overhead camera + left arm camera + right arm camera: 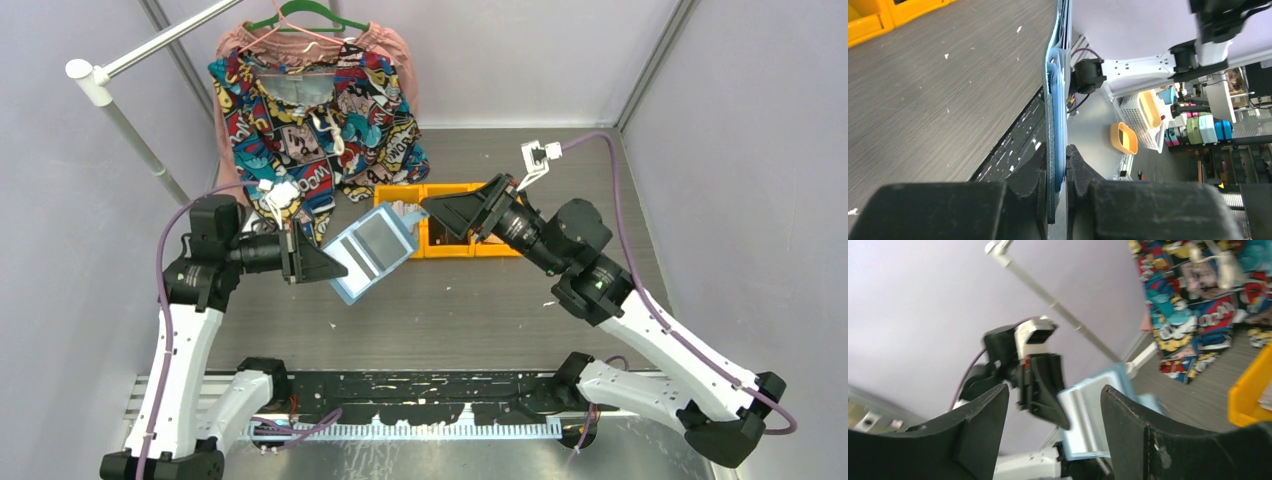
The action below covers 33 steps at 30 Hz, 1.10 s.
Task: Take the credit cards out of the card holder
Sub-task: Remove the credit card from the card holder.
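The card holder (368, 253), a teal-blue folding wallet, hangs open above the table with its light-blue inner side facing up. My left gripper (335, 268) is shut on its lower left edge. In the left wrist view the card holder (1054, 105) runs edge-on between the shut jaws of that gripper (1061, 167). My right gripper (430, 212) stands open just off the wallet's upper right corner, holding nothing. In the right wrist view its fingers (1055, 390) frame the card holder (1093, 415). Grey panels fill the sleeves; I cannot tell whether they are credit cards.
A row of orange bins (450, 245) stands behind the wallet, under my right gripper. A patterned pair of shorts hangs on a hanger at the back left, beside a white rail (120, 90). Grey walls close in on both sides.
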Motion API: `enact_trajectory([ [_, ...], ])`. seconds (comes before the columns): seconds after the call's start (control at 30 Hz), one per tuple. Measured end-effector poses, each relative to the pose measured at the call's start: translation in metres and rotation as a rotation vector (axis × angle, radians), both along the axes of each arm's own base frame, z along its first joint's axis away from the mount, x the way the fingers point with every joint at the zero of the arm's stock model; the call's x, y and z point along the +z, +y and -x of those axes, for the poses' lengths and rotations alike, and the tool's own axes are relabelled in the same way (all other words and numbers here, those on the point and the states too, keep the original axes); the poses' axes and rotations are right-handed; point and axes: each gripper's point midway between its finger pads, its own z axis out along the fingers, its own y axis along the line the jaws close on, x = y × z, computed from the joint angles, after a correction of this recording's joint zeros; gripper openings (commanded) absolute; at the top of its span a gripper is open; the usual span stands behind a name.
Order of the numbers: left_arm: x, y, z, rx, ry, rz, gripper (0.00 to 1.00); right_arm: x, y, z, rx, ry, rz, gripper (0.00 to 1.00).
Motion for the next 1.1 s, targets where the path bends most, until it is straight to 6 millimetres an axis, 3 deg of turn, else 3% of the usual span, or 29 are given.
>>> enact_trajectory([
  [0.1,-0.01,0.002,0.002,-0.023,0.005,-0.037,0.0,0.014,0.021,0.018,0.159,-0.036,0.024,0.68],
  [0.17,-0.017,0.003,0.005,-0.046,0.015,-0.053,0.0,0.005,0.042,0.028,0.281,-0.029,0.05,0.67],
  [0.23,-0.021,0.003,0.008,-0.064,0.019,-0.065,0.0,-0.014,0.062,0.037,0.384,0.003,0.088,0.65],
  [0.37,-0.027,0.005,0.016,-0.089,0.015,-0.082,0.0,-0.077,0.099,0.052,0.561,0.135,0.203,0.6],
  [0.47,-0.029,0.006,0.02,-0.103,0.02,-0.088,0.0,-0.099,0.106,0.066,0.639,0.184,0.242,0.59],
  [0.7,-0.027,0.004,0.027,-0.14,0.016,-0.069,0.0,-0.099,0.106,0.077,0.706,0.172,0.242,0.55],
  [0.97,-0.021,0.002,0.034,-0.172,0.025,-0.029,0.0,-0.113,0.113,0.086,0.74,0.174,0.282,0.53],
  [1.1,-0.021,0.002,0.036,-0.172,0.036,-0.026,0.0,-0.119,0.118,0.089,0.745,0.17,0.307,0.45],
])
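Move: In the card holder pinched by the left hand, the next credit card lies about 11 cm to the right hand's left, 5 cm back and some 10 cm lower. The left gripper's fingertips are some 15 cm left of the right hand, 8 cm back and 10 cm lower. The yellow bin is about 15 cm ahead, 4 cm right and far below. From the left hand, the card lies roughly 4 cm right and 3 cm ahead, nearly level. Sweeping left and down while drawing back, each by roughly 10 cm, the empty right hand returns to the card slots, turning some 40 degrees counter-clockwise and partly closing its fingers around the card's edge. The left hand keeps its pinch and carries the holder about 3.5 cm back and slightly down, turning a little clockwise. ##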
